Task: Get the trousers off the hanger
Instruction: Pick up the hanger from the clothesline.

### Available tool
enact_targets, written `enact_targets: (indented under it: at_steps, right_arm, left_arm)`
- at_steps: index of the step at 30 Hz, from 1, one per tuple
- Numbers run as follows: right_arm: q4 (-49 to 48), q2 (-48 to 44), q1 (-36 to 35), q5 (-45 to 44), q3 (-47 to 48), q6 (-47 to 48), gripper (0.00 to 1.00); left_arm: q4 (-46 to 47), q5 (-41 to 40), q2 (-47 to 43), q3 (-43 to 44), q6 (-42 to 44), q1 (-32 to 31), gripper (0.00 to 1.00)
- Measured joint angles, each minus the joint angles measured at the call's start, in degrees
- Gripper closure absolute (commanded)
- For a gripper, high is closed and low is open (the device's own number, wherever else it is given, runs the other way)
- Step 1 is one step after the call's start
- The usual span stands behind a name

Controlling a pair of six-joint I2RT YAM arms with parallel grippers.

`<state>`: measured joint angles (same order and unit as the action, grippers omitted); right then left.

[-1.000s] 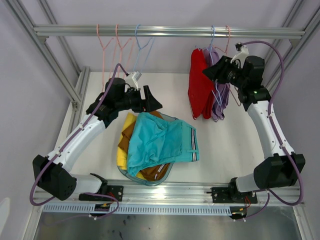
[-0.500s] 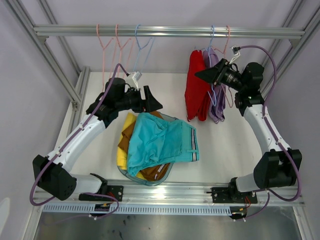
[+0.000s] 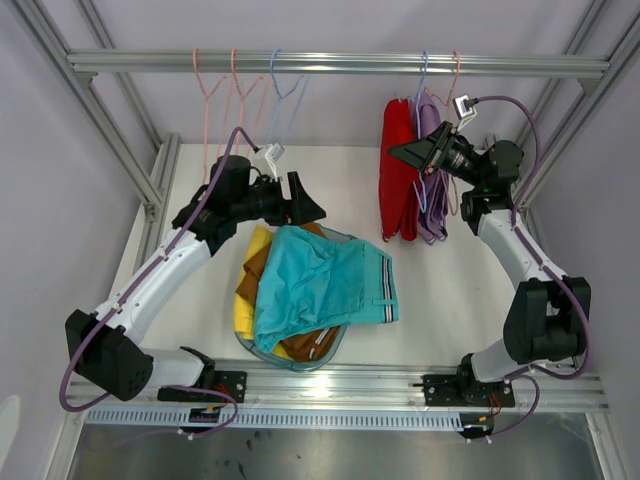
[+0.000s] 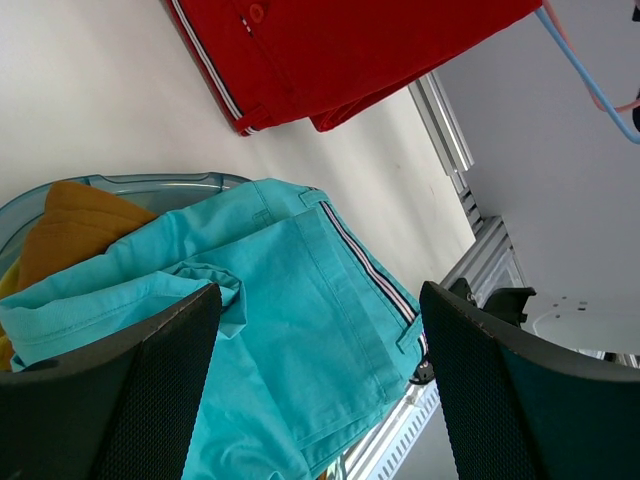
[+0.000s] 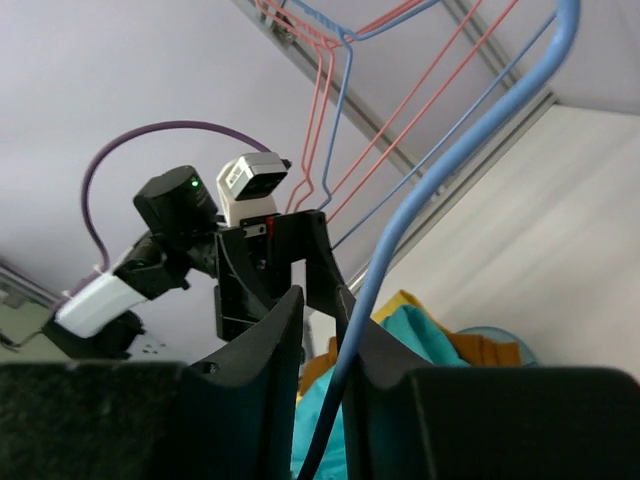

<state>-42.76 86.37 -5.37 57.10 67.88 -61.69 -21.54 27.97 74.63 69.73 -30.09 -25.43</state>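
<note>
Red trousers (image 3: 398,180) and lilac trousers (image 3: 436,222) hang from hangers on the rail (image 3: 340,63) at the right. My right gripper (image 3: 398,153) reaches in at their top. In the right wrist view the blue hanger (image 5: 450,170) wire runs down between the jaws of my right gripper (image 5: 320,300), against the right finger, with a narrow gap left beside it. Teal trousers (image 3: 320,285) lie on top of brown (image 3: 255,270) and yellow (image 3: 243,300) ones in the basket (image 3: 240,345). My left gripper (image 4: 318,300) hovers open and empty above the teal trousers (image 4: 280,330).
Three bare hangers, two pink (image 3: 205,90) and one blue (image 3: 285,85), hang at the rail's left. A pink hanger (image 3: 456,70) hangs beside the blue one. Frame posts stand at both sides, and a metal rail runs along the near edge.
My right gripper has risen and moved left in among the hanging trousers, and its jaws have narrowed round the blue hanger wire. The red trousers swayed slightly. The left arm has not moved.
</note>
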Motion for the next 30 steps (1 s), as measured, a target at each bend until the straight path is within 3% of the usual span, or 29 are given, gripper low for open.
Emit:
enact_targets:
  at_steps: [6,30]
  right_arm:
    - [-4.11,2.16,0.0,1.29,-0.15,-6.62,1.0]
    - [-9.42,4.31,0.2,0.17,0.28,-6.67,1.0]
  left_arm:
    - [0.02,0.85,0.0,0.0,0.0,0.02,0.15]
    - [0.02,1.25,1.4,0.02,0.0,0.07,0.15]
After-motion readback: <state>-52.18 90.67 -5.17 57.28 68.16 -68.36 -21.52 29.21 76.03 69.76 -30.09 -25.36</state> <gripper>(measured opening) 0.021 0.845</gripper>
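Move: The right hand already has its part-closed fingers around the wire of the blue hanger, about 1 cm to its left and otherwise level with it. The red trousers on this hanger hang some 4 cm left, 5 cm ahead and 12 cm lower; the purple trousers hang roughly 3 cm right, 6 cm ahead and 12 cm lower. The clothesline runs about 10 cm ahead and 15 cm above. From the left hand the gripped wire lies around 27 cm right, 8 cm ahead and 12 cm higher. The right fingers close the rest of the way on the blue hanger's wire, pinch it and keep hold. The hand, still pointing left and forward, stays nearly in place under the clothesline: it dips a little over 1 cm while easing about 1 cm forward, then comes back up. The wrist tips down some 5 degrees and levels again. ##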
